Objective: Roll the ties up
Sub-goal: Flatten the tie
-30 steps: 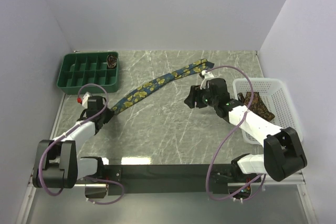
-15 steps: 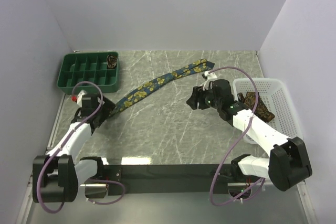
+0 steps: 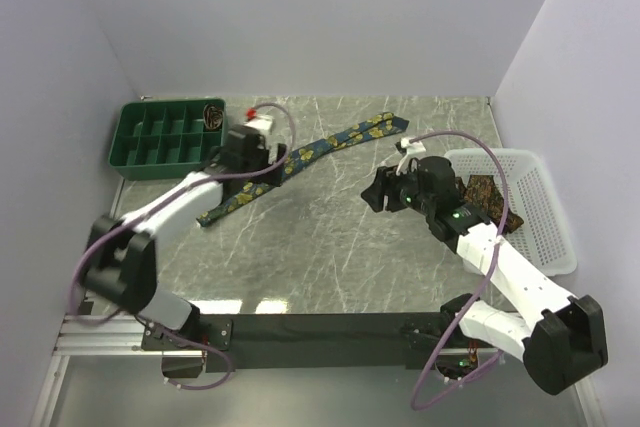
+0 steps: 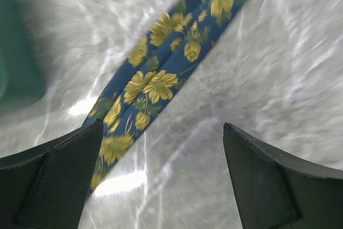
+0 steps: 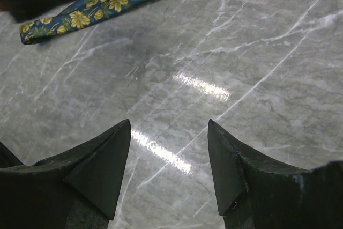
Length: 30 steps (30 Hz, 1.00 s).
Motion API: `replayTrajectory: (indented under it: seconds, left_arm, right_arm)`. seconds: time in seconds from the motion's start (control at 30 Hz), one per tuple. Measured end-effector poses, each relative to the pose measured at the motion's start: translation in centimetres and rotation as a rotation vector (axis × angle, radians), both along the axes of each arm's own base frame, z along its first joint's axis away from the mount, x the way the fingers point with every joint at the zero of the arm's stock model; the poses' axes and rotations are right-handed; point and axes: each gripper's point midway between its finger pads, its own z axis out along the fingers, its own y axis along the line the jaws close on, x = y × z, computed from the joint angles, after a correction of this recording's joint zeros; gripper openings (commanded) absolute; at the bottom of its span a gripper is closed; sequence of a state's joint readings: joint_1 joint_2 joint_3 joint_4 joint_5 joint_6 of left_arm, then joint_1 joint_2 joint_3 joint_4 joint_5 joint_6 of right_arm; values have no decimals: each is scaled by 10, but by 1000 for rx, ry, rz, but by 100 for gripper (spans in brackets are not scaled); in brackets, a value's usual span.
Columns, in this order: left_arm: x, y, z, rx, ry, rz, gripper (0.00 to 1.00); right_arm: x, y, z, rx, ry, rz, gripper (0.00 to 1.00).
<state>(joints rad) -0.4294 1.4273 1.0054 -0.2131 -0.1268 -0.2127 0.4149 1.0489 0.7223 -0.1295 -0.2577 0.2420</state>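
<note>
A navy tie with yellow flowers [image 3: 300, 157] lies flat in a diagonal across the marble table, from near left to far right. My left gripper [image 3: 262, 169] hovers over its lower half. In the left wrist view that gripper [image 4: 162, 127] is open, with the tie [image 4: 161, 79] just ahead of the left finger and bare table between the tips. My right gripper [image 3: 377, 192] hangs open over bare marble right of the tie. In its wrist view [image 5: 169, 123] nothing is between the fingers, and the tie's [image 5: 107, 1] end shows far off. Brown patterned ties [image 3: 487, 197] lie in the basket.
A white mesh basket [image 3: 530, 222] stands at the right edge. A green compartment tray [image 3: 150, 142] sits at the far left, with a small dark roll [image 3: 212, 115] in its far right cell. Its green wall [image 4: 16, 52] shows beside the left gripper. Walls close in three sides.
My left arm has swung from the near left corner up and right to above the tie, and its jaws have opened wide. The right arm shifted slightly.
</note>
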Motion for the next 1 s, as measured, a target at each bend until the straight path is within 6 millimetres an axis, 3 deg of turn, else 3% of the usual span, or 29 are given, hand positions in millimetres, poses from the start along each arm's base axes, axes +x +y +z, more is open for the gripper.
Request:
replayTrajectory:
  seconds: [0.17,0.4,0.6,0.87,1.0]
  left_arm:
    - [31,-18,-51,160,93,-131,100]
    - [80,-44,-77,232,95,-255,99]
    - [95,-50,-111,263,144,-312,99]
    - [115,-53,-119,239,151,-322,88]
    - [121,-55,-119,209,156,-334,70]
  right_arm:
    - [-13,-4,-2,11,2,5,66]
    - [-20,-4,-4,13,7,17,66]
    - [-21,-3,-7,10,20,26,66]
    - [-24,-2,-17,-2,55,40,66]
    - [-24,-2,-17,-1,57,42,66]
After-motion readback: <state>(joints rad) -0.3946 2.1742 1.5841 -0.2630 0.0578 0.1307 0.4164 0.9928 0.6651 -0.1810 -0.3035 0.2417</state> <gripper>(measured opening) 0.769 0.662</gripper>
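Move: Ahead of the open left hand, the tie's mid-length lies about 13 cm forward, 6 cm right and 14 cm below. The tie's near-left end is roughly 8 cm back and 15 cm left, and its far-right end some 28 cm forward and 33 cm right. The green tray's middle stands about 17 cm forward and 25 cm left. From the right hand, the tie's mid-length is some 22 cm ahead, 17 cm left and 16 cm down. Reaching forward about 12 cm while sinking as far and drifting some 5 cm right, the left hand comes down over the tie's mid-length, turning roughly 20 degrees clockwise. Its wide-open fingers end astride the strip and begin to close near the end, without yet pinching it. The empty right hand eases back a couple of centimetres and sinks slightly, clear of the tie. ##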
